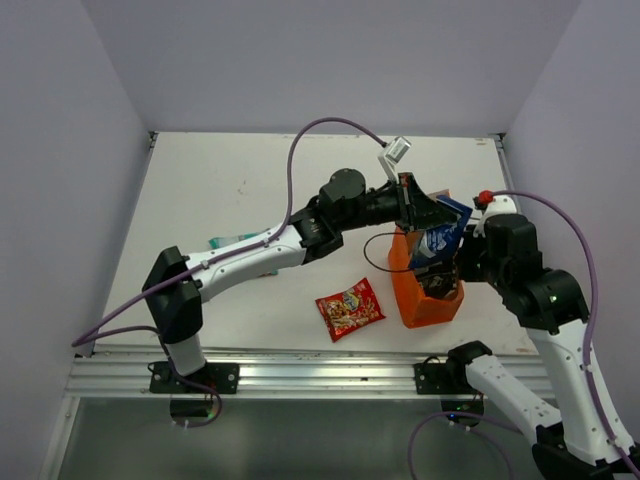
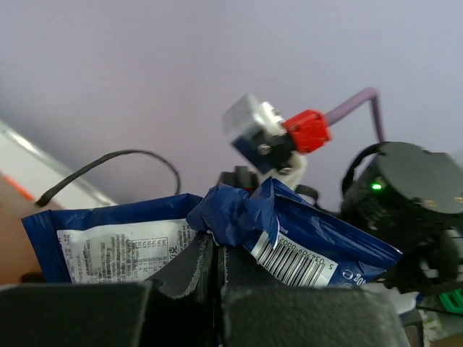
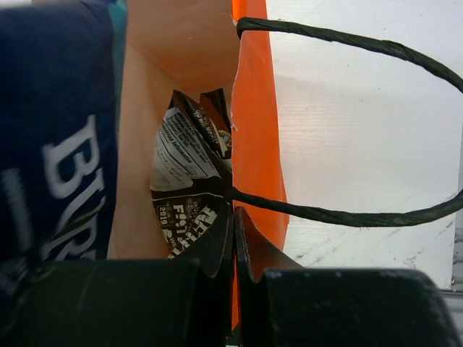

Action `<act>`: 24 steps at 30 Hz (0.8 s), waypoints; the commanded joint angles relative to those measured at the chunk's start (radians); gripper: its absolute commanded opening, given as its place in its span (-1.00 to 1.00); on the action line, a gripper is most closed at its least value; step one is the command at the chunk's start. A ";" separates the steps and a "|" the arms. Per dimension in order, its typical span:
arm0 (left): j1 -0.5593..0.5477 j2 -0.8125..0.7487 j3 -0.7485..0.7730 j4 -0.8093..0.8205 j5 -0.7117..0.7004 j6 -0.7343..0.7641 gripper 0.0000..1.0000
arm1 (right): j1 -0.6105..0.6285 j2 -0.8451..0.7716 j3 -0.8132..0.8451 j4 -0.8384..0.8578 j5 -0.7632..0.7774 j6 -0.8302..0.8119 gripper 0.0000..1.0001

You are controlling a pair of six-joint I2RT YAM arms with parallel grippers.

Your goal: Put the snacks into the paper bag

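Observation:
The orange paper bag (image 1: 412, 305) stands upright at the right of the table, its dark cord handle (image 3: 347, 215) looping out to the side. My right gripper (image 3: 233, 225) is shut on the bag's side wall (image 3: 253, 130) at the rim. A dark brown packet (image 3: 184, 181) stands inside the bag. My left gripper (image 2: 215, 244) is shut on the crumpled edge of the blue-white packet (image 2: 325, 242), which hangs tilted over the bag's mouth (image 1: 440, 238). The red packet (image 1: 350, 308) lies flat on the table left of the bag. A teal packet (image 1: 222, 241) peeks out behind my left arm.
A metal rail (image 1: 300, 372) runs along the near table edge. Plain walls close in the table at the back and on both sides. Purple cables (image 1: 330, 125) arch over the arms. My right arm's wrist (image 2: 405, 191) sits close behind the blue-white packet.

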 commanded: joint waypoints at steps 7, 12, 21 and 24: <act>-0.006 0.062 0.072 0.258 0.094 -0.075 -1.00 | 0.003 -0.007 -0.001 -0.001 -0.013 0.002 -1.00; -0.006 0.072 -0.024 0.311 0.113 -0.090 -1.00 | 0.001 -0.008 0.002 -0.004 -0.010 0.002 -1.00; -0.012 -0.003 -0.083 0.057 0.008 0.067 -1.00 | 0.001 -0.002 0.003 -0.004 -0.010 0.001 -1.00; -0.012 -0.013 -0.100 -0.009 -0.039 0.103 -1.00 | 0.001 -0.001 0.002 -0.001 -0.011 0.001 -1.00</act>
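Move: The blue packet is already pinched in the left hand. The bag's mouth lies right under that hand, its centre about 11 cm down and 3 cm back, with the brown chip packet inside some 20 cm below. The left handle loop stands about 9 cm left and 11 cm down. The red packet lies on the table roughly 15 cm left and 35 cm down. From the right hand, the mouth's centre is some 5 cm to the left. Keep the blue packet pinched in the left gripper: lift it nearly 3 cm first, easing about 1 cm right, then sink straight down about 9 cm, tipping the wrist by some 10 degrees, to lower the packet's hanging end into the bag's mouth. Hold the right gripper still, shut on the bag's right rim. ##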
